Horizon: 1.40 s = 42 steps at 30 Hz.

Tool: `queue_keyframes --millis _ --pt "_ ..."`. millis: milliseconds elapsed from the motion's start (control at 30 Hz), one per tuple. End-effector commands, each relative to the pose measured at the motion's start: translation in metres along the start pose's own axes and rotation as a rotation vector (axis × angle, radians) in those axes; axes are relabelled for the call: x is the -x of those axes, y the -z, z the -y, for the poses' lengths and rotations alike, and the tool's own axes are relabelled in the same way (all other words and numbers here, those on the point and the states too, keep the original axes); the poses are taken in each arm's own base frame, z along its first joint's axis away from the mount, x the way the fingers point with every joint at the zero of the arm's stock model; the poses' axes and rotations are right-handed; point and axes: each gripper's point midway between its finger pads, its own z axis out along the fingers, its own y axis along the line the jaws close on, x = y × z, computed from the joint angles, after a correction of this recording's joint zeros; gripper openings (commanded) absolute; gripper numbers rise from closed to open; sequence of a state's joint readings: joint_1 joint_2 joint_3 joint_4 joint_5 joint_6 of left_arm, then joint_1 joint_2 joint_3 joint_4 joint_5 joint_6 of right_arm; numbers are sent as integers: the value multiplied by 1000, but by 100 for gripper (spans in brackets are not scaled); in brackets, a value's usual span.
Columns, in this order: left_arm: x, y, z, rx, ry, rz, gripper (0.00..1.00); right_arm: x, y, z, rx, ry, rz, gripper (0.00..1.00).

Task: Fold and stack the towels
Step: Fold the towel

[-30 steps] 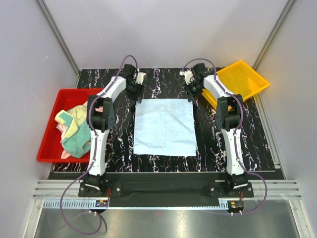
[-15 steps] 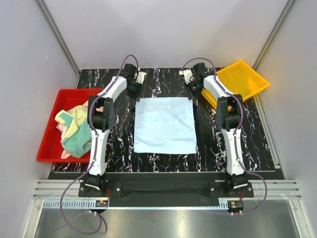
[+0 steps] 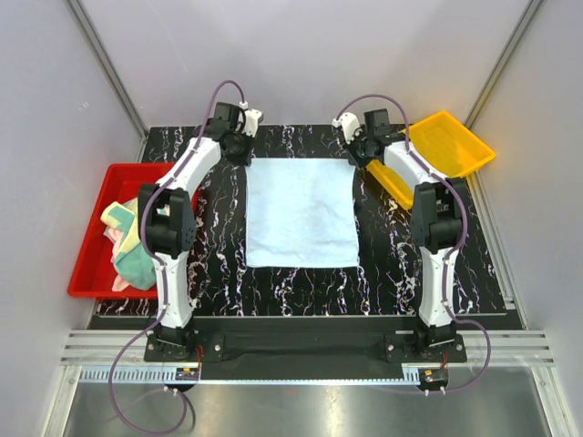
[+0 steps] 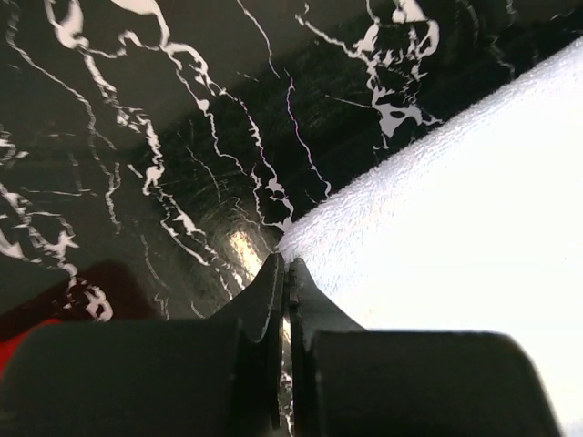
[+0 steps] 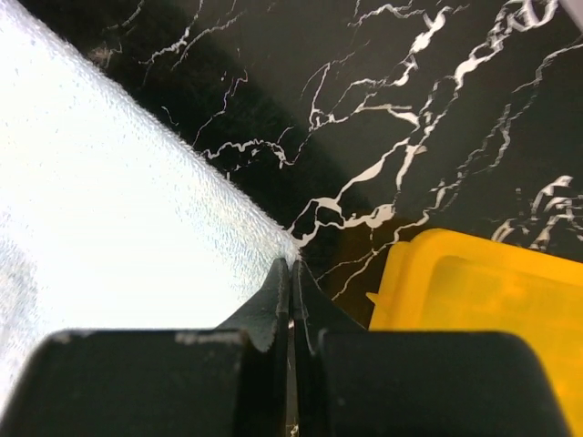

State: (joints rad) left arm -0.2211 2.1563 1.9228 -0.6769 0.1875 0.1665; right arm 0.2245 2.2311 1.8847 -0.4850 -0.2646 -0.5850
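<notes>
A light blue towel point(image 3: 301, 212) lies spread flat on the black marbled table. My left gripper point(image 3: 244, 155) is shut on its far left corner point(image 4: 293, 244). My right gripper point(image 3: 357, 157) is shut on its far right corner point(image 5: 290, 246). Both corners are pinched at the fingertips and the far edge is stretched straight between them. Several other towels, yellow-green point(image 3: 135, 218), grey-green point(image 3: 138, 266) and peach-pink, lie bunched in the red tray point(image 3: 97, 196) at the left.
A yellow tray point(image 3: 446, 146) stands tilted at the far right, close to my right gripper, and shows in the right wrist view point(image 5: 483, 319). Grey walls enclose the table at the back and sides.
Both grippers have moved toward the far edge of the table with the towel's far corners, and the towel has slid farther back and stretched flatter.
</notes>
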Motion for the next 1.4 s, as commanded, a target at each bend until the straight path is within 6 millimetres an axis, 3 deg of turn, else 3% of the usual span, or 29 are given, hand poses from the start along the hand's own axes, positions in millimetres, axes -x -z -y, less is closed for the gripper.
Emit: queue_keyframes --millis 0,33,67,133,167,233,267,300,333,367,400,567,733,867,1000,1133,1367 --pt "22 29 -14 91 -45 91 0 40 40 23 -115 90 126 0" --pt "23 34 -13 96 -57 95 0 43 44 23 -124 96 143 0" --pt "21 36 -13 99 -60 90 0 32 42 18 -114 98 127 0" --pt "14 42 -9 110 -64 73 0 38 56 16 -133 117 154 0" --pt "13 44 -7 111 -64 74 0 24 54 8 -122 116 130 0" --pt "4 50 2 92 -53 71 0 32 72 7 -172 158 161 0" --pt "4 51 4 85 -50 83 0 13 69 -5 -157 164 130 0" --pt "0 52 6 81 -43 80 0 28 84 -10 -181 199 176 0" --pt "-5 56 10 77 -37 76 0 27 88 -14 -188 215 179 0" --pt "-7 57 12 76 -35 76 0 16 87 -25 -177 220 162 0" --pt "-12 62 17 70 -37 70 0 21 97 -29 -191 229 172 0" --pt "-24 82 36 82 -66 67 0 0 113 -52 -184 202 117 0" --pt "-40 105 53 79 -65 72 0 -6 137 -81 -161 138 142 0" --pt "-64 115 68 58 -57 39 0 -29 138 -119 -105 110 88 0" --pt "-86 123 83 -6 -26 26 2 -52 142 -137 -102 77 55 0" --pt "-122 111 98 -62 17 -35 2 -83 138 -160 -61 4 -8 0" --pt "-164 101 116 -116 36 -147 3 -104 128 -180 -25 -49 -70 0"
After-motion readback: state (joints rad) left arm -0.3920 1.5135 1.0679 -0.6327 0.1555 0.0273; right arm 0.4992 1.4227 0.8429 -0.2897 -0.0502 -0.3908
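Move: Both hands already hold the towel's far corners pinched and raised. The towel's near left corner lies about 30 cm straight back from the left hand and 9 cm below; the near right corner is some 31 cm back from the right hand, 1 cm to its right and 7 cm below. The red bin's middle is about 19 cm back and 33 cm left of the left hand; the yellow bin's middle is level with the right hand, 23 cm to its right. Keeping the two far corners pinched in shut fingers, both hands sweep the towel's raised edge back over the towel lying on the table towards its near edge, about 22 cm on the left and 24 cm on the right. They travel side by side in a shallow arc, the right rising some 6 cm and the left about 4 before both sink in the last part to slightly below their starting height, the left fingers ending tipped some 10 degrees. ##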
